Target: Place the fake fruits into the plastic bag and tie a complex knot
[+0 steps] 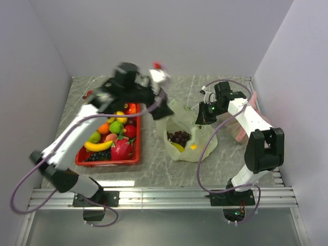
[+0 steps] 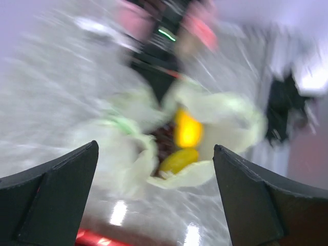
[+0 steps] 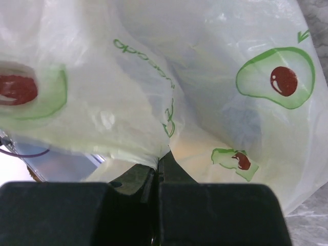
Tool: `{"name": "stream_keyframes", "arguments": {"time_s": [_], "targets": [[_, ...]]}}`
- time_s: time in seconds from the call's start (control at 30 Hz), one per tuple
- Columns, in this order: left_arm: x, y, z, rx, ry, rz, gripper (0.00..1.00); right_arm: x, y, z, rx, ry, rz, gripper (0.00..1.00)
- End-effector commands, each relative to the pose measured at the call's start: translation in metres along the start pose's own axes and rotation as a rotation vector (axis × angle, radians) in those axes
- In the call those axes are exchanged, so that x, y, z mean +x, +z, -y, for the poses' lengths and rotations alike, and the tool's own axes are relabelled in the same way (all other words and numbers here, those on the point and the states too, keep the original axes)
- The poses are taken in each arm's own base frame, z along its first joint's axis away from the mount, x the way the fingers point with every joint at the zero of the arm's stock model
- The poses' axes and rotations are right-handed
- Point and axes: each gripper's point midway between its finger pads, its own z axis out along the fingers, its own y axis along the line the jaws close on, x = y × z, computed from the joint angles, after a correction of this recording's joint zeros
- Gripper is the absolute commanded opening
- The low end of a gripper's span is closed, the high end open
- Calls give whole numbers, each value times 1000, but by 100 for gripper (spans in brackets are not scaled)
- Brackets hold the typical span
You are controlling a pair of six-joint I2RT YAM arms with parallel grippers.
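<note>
The pale-green plastic bag (image 1: 192,136) with avocado prints lies open at mid-table, with purple grapes (image 1: 179,137) and yellow fruit (image 1: 178,147) inside. My right gripper (image 1: 203,118) is shut on the bag's upper right rim, and in the right wrist view the film (image 3: 154,102) is pinched between its jaws (image 3: 161,160). My left gripper (image 1: 160,110) hangs open and empty just left of the bag's mouth. Its view is blurred; it shows the bag (image 2: 215,110) and yellow fruits (image 2: 187,128) beyond the wide black fingers (image 2: 51,195). More fake fruits (image 1: 115,134) fill the red basket (image 1: 107,162).
The red basket stands left of the bag, under my left arm. A pink bag (image 1: 241,130) lies behind the right arm by the right wall. White walls close in the marbled table (image 1: 169,169) on three sides.
</note>
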Motion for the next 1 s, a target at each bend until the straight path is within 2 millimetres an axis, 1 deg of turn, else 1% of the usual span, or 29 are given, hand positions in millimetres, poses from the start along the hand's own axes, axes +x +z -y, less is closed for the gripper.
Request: {"name": "stream_keyframes", "arguments": {"time_s": [0.0,0.03,0.07,0.1,0.13,0.2,0.23,0.27,0.3,0.33,0.4,0.43,0.5,0.53,0.57,0.6,0.63,0.73,0.8,0.83,0.97], "targets": [[-27,-62,-55,-177,-120,165,99,-12,-6,-3,-13,-11,25,0],[-24,-69,-72,-232,-141,171,99,-11,-5,-3,-13,-10,22,0],[-16,-75,-95,-319,-157,160,99,-12,-5,-3,-14,-10,22,0],[-9,-86,-121,-391,-169,156,99,-12,-5,-3,-18,-8,22,0],[-1,-84,-140,-420,-177,136,99,-12,-4,-3,-20,-8,16,0],[15,-91,-180,-532,-200,101,99,-12,-2,-2,-23,-1,10,0],[40,-79,-205,-573,-224,31,99,-12,-2,-1,-24,1,7,0],[41,-84,-226,-645,-215,8,99,-12,-1,-2,-27,1,5,0],[52,-82,-239,-684,-226,-38,99,-12,-1,-1,-30,5,4,0],[65,-71,-263,-712,-237,-77,99,-12,0,-1,-30,5,4,0],[82,-71,-289,-778,-258,-135,99,-12,0,0,-32,7,1,0],[94,-62,-305,-786,-268,-166,99,-13,0,0,-33,7,3,0],[108,-60,-322,-822,-264,-205,99,-13,0,0,-34,10,4,0],[120,-54,-333,-831,-263,-227,99,-13,0,2,-33,13,9,0],[126,-52,-338,-839,-257,-244,99,-13,0,3,-34,14,10,0],[141,-45,-344,-839,-262,-277,99,-13,0,3,-33,17,9,0],[146,-43,-346,-834,-263,-289,99,-14,0,3,-36,18,8,0],[172,-35,-350,-826,-282,-345,99,-14,1,8,-31,27,6,0],[185,-33,-351,-827,-287,-369,99,-15,0,9,-33,30,7,0],[196,-33,-350,-826,-296,-394,99,-15,0,10,-32,29,7,0],[220,-30,-341,-788,-343,-445,99,-16,-1,14,-30,34,6,0]]}}
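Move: The red apple in the tray's far right corner lies about 27 cm ahead of the left hand, 20 cm to its left and 27 cm below. The orange-red fruit sits some 8 cm nearer than the apple; the purple fruit is 6 cm nearer and 5 cm to the apple's left. The open bag is below this hand, about 2 cm ahead and 7 cm right. From the right hand, the apple is about 22 cm ahead, 34 cm left and 6 cm lower. To the red apple in the tray's far corner goes the emptied left hand: away from the bag, rising briefly, then in one fast arc some 30 cm forward and 20 cm left while sinking, turning about 50 degrees counter-clockwise and tipping steeper, to slow just above the apple with fingers wide open. The bag's rim stays pinched in the right hand, which barely sinks. ##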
